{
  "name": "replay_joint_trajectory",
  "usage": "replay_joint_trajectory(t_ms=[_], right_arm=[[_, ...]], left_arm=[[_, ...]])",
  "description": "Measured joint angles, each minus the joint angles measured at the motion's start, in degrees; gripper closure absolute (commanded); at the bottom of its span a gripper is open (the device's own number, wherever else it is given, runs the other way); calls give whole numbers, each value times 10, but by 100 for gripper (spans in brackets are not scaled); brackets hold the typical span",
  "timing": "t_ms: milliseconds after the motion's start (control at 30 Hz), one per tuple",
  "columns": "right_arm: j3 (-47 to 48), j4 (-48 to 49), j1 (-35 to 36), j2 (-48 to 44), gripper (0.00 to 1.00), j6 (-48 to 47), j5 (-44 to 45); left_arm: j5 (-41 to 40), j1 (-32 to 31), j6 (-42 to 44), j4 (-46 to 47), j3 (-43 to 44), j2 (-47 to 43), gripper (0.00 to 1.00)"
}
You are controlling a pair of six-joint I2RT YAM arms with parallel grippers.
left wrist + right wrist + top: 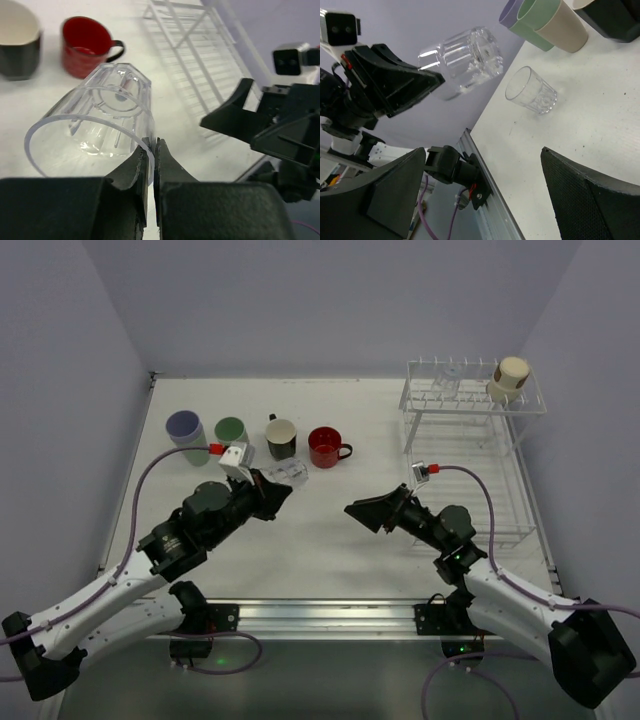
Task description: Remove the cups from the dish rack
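Note:
My left gripper (151,150) is shut on the rim of a clear ribbed glass (95,120), which hangs on its side above the table. That glass also shows in the right wrist view (467,57), with a second clear glass (531,91) standing on the table below it. My right gripper (353,511) stands wide open and holds nothing, just right of the left gripper (281,487). The dish rack (470,405) is at the right with a beige cup (509,379) on its top tier. Lavender (185,427) and green (231,430) tumblers, a black mug (281,438) and a red mug (326,447) stand on the table.
A beige tumbler (565,27) stands beside the green one (535,19) in the right wrist view. The table's metal front rail (330,615) runs between the arm bases. Grey walls close in the left, back and right sides.

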Motion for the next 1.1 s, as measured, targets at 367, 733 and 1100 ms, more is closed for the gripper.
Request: replay_joint_trajectory(t_ms=[367, 733, 1100], right_arm=[[66, -184, 1, -61, 1, -90, -4], [81, -299, 1, -70, 1, -154, 0], [81, -319, 1, -66, 1, -173, 9]], left_arm=[[-167, 46, 25, -362, 223, 111, 100], [-56, 194, 121, -398, 263, 240, 100], [-27, 194, 152, -429, 266, 281, 100]])
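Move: The clear glass in my left hand is bound for the other clear glass, standing on the table about 9 cm ahead, 11 cm left and 20 cm below that hand. Beyond the standing glass, 13 cm farther out and 3 cm more left, are the stacked green and beige cups. The black mug stands 22 cm ahead and 2 cm left of my left hand, the red mug 20 cm ahead and 10 cm right. From my right hand the standing glass is 11 cm ahead, 31 cm left and 17 cm below. Keeping its pinch on the clear glass's wall, my left hand swings about 11 cm left, then also forward some 5 cm and down some 8 cm, towards the standing glass. The wrist rolls and tips so the fingers go from nearly level to steeply down. My empty, open right hand sinks about 3.5 cm, its fingers dipping some 20 degrees. ##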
